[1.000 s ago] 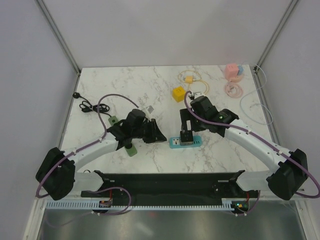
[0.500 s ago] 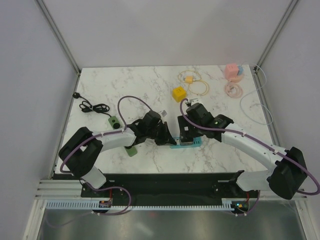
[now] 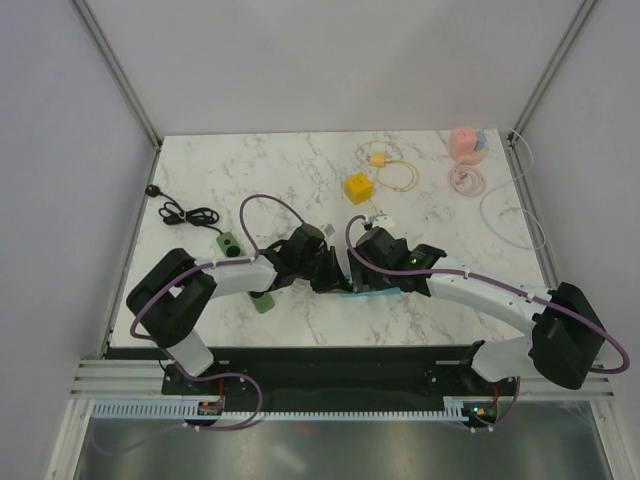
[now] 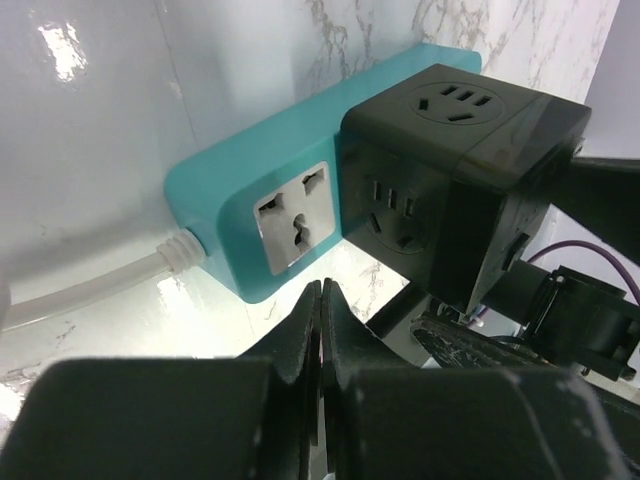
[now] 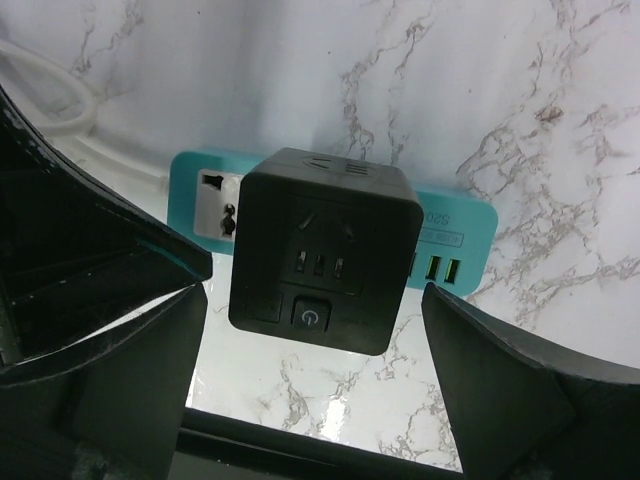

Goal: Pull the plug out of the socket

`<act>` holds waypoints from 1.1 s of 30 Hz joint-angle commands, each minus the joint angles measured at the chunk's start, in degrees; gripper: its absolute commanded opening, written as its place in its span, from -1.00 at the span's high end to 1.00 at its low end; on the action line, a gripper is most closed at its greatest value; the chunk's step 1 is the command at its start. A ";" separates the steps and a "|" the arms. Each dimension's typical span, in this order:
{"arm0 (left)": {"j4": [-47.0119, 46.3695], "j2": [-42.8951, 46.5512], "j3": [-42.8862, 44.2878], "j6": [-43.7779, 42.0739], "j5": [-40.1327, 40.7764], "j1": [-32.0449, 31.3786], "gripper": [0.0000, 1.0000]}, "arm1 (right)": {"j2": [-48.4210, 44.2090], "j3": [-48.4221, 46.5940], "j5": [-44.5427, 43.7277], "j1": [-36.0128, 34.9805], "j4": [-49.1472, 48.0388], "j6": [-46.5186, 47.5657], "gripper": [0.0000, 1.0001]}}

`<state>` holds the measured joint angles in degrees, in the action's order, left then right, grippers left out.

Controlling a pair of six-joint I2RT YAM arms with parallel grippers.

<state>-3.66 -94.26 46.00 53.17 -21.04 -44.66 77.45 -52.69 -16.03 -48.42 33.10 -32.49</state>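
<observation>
A black cube plug (image 5: pixel 320 250) sits plugged into a teal socket strip (image 5: pixel 455 235) on the marble table. In the left wrist view the plug (image 4: pixel 450 170) stands on the strip (image 4: pixel 230 215) beside a free white outlet. My right gripper (image 5: pixel 315 390) is open, its fingers (image 5: pixel 500 380) apart on either side of the plug without touching it. My left gripper (image 4: pixel 322 300) is shut and empty, its tips just in front of the strip's left end. In the top view both grippers meet over the strip (image 3: pixel 385 290), which is mostly hidden.
The strip's white cable (image 4: pixel 90 290) runs off to the left. A yellow cube (image 3: pixel 357 188), yellow cable loops (image 3: pixel 385 160) and, to the right, a pink block (image 3: pixel 465 142) lie further back; a black cord (image 3: pixel 185 212) and a green switch (image 3: pixel 231 243) lie to the left.
My right gripper has come down and toward me over the plug, its fingers now straddling it. My left gripper has swung right to the strip's left end.
</observation>
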 commanded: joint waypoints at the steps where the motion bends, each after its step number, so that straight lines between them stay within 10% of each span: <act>1: -2.14 -0.75 1.02 0.97 2.04 -0.07 0.96 | -1.42 1.70 -5.14 -1.50 -2.69 -3.98 -0.93; 16: -3.19 -3.21 2.43 2.29 1.88 0.02 0.96 | 0.51 3.12 -9.11 -2.55 -6.29 -2.84 -0.64; 33: -3.37 -5.05 4.89 4.31 1.09 -0.07 0.95 | 0.60 4.52 -6.91 -2.55 -7.88 -3.54 0.41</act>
<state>-4.91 -97.41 48.45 55.55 -19.29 -44.64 78.17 -49.12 -23.27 -50.85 27.00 -35.18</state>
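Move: The black plug stands on the teal socket between the right hand's open fingers, its middle about 1 cm ahead of that hand, level sideways, and some 2 cm lower. From the left hand's shut tips, the socket's middle is about 5 cm right, 2 cm ahead and 2 cm down; the plug is 5 cm right, 1 cm ahead and 2 cm up. The yellow block lies roughly 23 cm ahead of the right hand and 3 cm left. Down about 1 cm and slightly back, then forward roughly 1.5 cm, the right hand settles around the black plug, its fingertips tilting a little forward as the fingers close and pinch the plug's left and right sides. The left hand, fingers still shut, dips 1 cm, eases forward and right along the teal socket towards the plug, then rises slightly, its tips seeming to bear on the socket's near edge. ##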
